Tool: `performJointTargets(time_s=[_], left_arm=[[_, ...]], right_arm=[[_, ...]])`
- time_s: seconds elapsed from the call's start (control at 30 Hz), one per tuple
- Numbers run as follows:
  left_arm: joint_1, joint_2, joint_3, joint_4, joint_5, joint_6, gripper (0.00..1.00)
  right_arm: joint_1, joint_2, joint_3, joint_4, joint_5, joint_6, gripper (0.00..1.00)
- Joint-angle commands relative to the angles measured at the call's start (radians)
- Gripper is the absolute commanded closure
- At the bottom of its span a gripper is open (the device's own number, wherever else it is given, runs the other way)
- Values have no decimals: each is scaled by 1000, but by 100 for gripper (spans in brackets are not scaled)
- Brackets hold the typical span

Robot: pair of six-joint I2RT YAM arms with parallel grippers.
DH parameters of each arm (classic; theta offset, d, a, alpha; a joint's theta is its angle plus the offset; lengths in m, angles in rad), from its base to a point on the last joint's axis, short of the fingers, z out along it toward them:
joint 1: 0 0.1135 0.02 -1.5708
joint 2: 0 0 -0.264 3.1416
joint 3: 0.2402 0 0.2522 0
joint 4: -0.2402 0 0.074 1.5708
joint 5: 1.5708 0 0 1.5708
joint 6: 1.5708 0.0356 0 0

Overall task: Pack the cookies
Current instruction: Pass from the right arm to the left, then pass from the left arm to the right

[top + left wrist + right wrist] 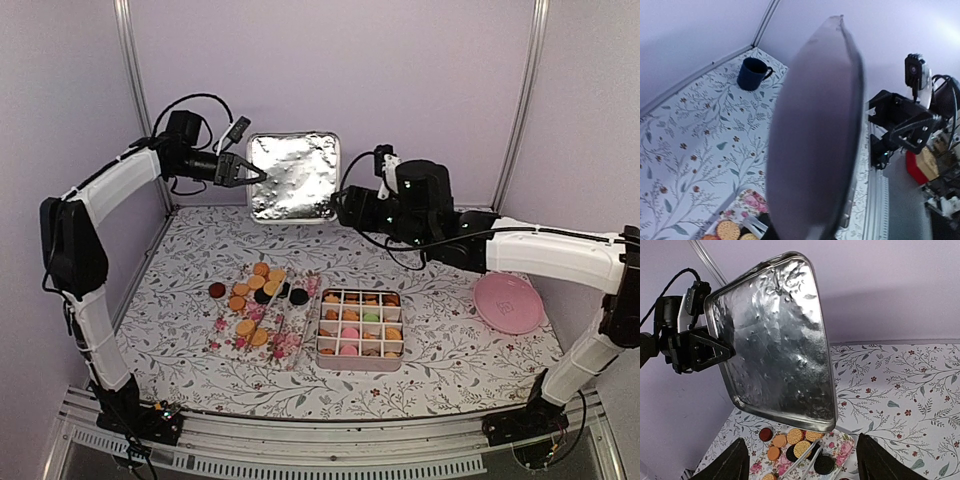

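Loose cookies (255, 292), orange and dark, lie on a floral tray (290, 340). More cookies fill the grid of a pink tin (360, 366) beside it. My left gripper (256, 174) is shut on the left edge of a silver tin lid (292, 178), held upright in the air at the back. My right gripper (343, 207) hangs open just right of the lid, apart from it. In the right wrist view the lid (775, 340) fills the middle, my fingers (735, 464) spread wide, and the cookies (795, 436) show below. The left wrist view sees the lid (815, 130) edge-on.
A pink plate (508, 302) lies at the right of the table. Metal tongs (812, 460) rest across the floral tray. A dark blue mug (752, 73) stands near the wall. The purple back wall is close behind the lid.
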Motion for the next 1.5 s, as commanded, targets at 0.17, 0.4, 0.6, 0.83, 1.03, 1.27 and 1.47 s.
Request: performJointTargets(time_s=[0.17, 0.4, 0.6, 0.83, 1.03, 1.27, 1.47], left_arm=[[-62, -136, 168, -307, -397, 685, 100], [-194, -591, -450, 305, -623, 1063, 100], [-318, -950, -1093, 988, -577, 1635, 100], [-362, -1001, -1182, 1154, -516, 1773, 100], [-376, -1007, -1233, 1204, -476, 1847, 100], [-399, -999, -1273, 1243, -501, 1846, 100], [-411, -978, -1273, 1291, -558, 1802, 100]], right_arm=[[-130, -259, -183, 48, -353, 230, 22], [-192, -328, -260, 123, -511, 431, 22], [-193, -256, -256, 214, -646, 516, 22], [-187, -156, -240, 264, -772, 561, 24], [-163, -101, -226, 306, -857, 574, 25], [-153, -104, -298, 476, -901, 632, 28], [-153, -171, -384, 555, -852, 663, 28]])
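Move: The left hand already pinches the metal tray by its left edge. The cookie box it is brought nearer to lies about 20 cm back and 19 cm right of it, 26 cm lower; the loose cookies lie 10 cm back, straight in line, 29 cm below. From the open right hand the tray's middle is some 7 cm ahead and 9 cm left, about level. Left keeps pinching, pulls the tray back about 22 cm, flipping it 145 degrees; open right draws back. ##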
